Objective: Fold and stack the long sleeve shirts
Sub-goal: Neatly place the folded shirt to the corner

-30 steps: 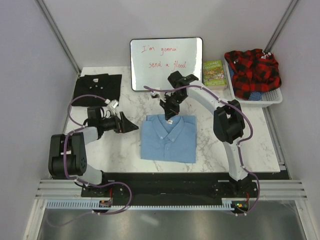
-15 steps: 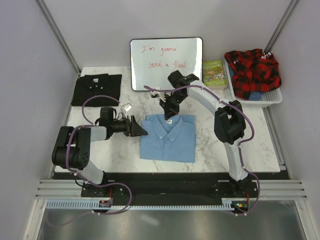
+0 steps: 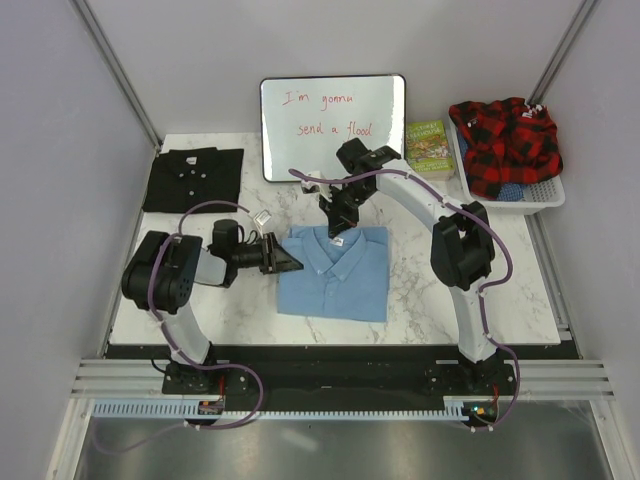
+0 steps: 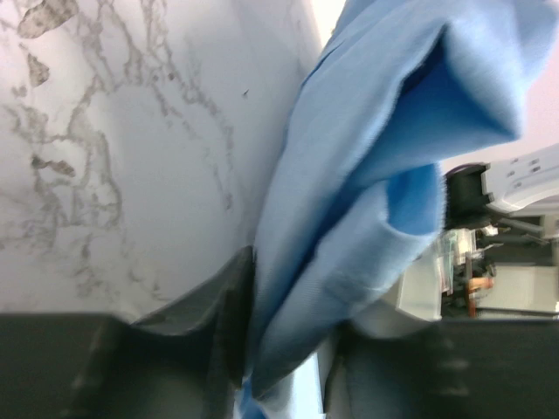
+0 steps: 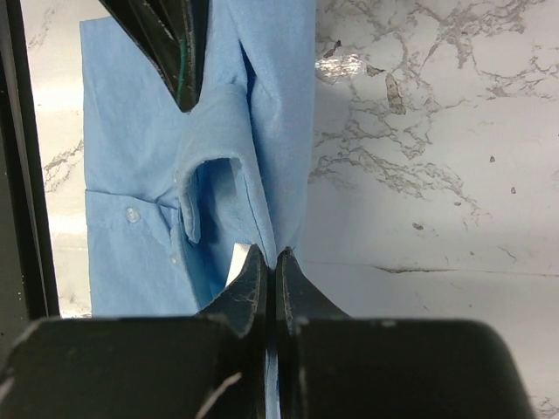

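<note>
The light blue long sleeve shirt (image 3: 335, 272) lies folded, collar at the far side, in the middle of the marble table (image 3: 440, 290). My left gripper (image 3: 290, 263) is at its left edge. In the left wrist view the blue cloth (image 4: 349, 201) fills the gap between the two fingers (image 4: 201, 305), which are still closing on it. My right gripper (image 3: 338, 232) sits at the far edge by the collar. Its tips (image 5: 269, 258) are shut on the cloth's (image 5: 148, 175) edge. The black long sleeve shirt (image 3: 193, 180) lies folded at the back left.
A whiteboard (image 3: 333, 125) with red writing stands at the back. To its right lies a book (image 3: 428, 147), then a white basket (image 3: 545, 195) holding a red and black plaid cloth (image 3: 505, 140). Walls close in on both sides.
My left gripper slid right to the blue shirt's left edge and is closing on it. The shirt's left side shifted a little. The right gripper kept its hold at the collar edge.
</note>
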You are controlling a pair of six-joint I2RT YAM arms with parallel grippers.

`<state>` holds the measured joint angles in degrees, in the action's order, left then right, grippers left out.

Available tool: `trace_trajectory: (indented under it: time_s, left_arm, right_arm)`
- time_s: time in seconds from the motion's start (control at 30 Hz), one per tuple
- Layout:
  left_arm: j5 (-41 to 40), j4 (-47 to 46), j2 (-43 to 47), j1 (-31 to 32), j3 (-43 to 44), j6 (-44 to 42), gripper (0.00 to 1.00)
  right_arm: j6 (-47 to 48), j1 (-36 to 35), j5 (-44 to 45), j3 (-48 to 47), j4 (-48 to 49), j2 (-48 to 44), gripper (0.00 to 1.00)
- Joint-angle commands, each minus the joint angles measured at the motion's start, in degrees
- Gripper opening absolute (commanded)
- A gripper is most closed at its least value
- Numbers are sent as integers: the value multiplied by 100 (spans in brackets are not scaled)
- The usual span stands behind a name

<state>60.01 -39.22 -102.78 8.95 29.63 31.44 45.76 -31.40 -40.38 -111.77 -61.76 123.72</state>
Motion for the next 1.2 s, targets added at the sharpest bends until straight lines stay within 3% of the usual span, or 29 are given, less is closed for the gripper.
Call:
trace_trajectory:
  time_s: [0.0, 0.03, 0.13, 0.17, 0.33, 0.4, 0.43, 0.5, 0.57, 0.6, 0.67, 0.9, 1.17]
  left_arm:
    - [195, -1001, 47, 28, 165, 758, 31]
    - [248, -721, 135, 10, 244, 697, 21]
    - [222, 869, 732, 19, 570, 39, 11]
    - [178, 1238, 925, -7, 640, -302, 2]
    - [-356, 4752, 1656, -297, 1615, -1595, 2]
    - [-498, 6006, 1656, -542, 2088, -2158, 2]
    - [-525, 6310, 1656, -630, 2187, -2299, 2]
    - [-761, 6934, 1656, -842, 2441, -2791, 2]
    - [-1078, 7611, 1648, -1095, 2608, -3316, 2]
    - [-1201, 7762, 1639, -1158, 2653, -3442, 2]
    - [-1622, 8184, 1516, -1316, 2924, -3853, 2]
    - [-2695, 8835, 1199, -1809, 4129, -4524, 2]
    - [-3215, 9354, 602, -2248, 5710, -4770, 2]
  right_arm:
    - [74, -42, -392, -196, 23, -147, 0]
    - [56, -33, -392, -223, 23, -120, 0]
    - [-49, -51, -383, -276, 137, -76, 0]
    - [-136, -42, -365, -284, 303, -76, 0]
    - [-760, -121, -243, -311, 866, -41, 4]
    - [-1084, -226, -24, -328, 1174, -24, 21]
    - [-1173, -261, 56, -337, 1253, 3, 27]
    - [-1367, -349, 258, -407, 1464, 64, 51]
    - [-1578, -376, 443, -486, 1587, 99, 63]
    - [-1674, -376, 513, -495, 1631, 126, 82]
    - [-1781, -376, 741, -478, 1710, 109, 96]
    - [-1930, -218, 1120, -12, 1869, -383, 98]
    - [-1939, 98, 1208, 392, 1834, -805, 98]
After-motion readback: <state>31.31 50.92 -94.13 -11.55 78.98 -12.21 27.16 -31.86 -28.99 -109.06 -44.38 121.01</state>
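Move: My left fingers, half open, straddle the left side of the folded blue shirt, whose middle lies about 8 cm to their right, 2 cm back and 2 cm lower. The black shirt in the corner is some 20 cm ahead and 22 cm left of this hand. The whiteboard's middle is roughly 25 cm ahead and 8 cm right. My right hand still pinches the collar end, with the blue shirt's middle about 9 cm back and 8 cm below. I shut my left fingers on the shirt's left side and lift, then swing it some 20 cm left and 8 cm forward towards the black shirt, ending about 10 cm higher with the fingers tipped some 40 degrees further down. My right hand follows leftward about 5 cm while opening wide to let go of the collar end, then eases back right and forward, turning slightly clockwise. ##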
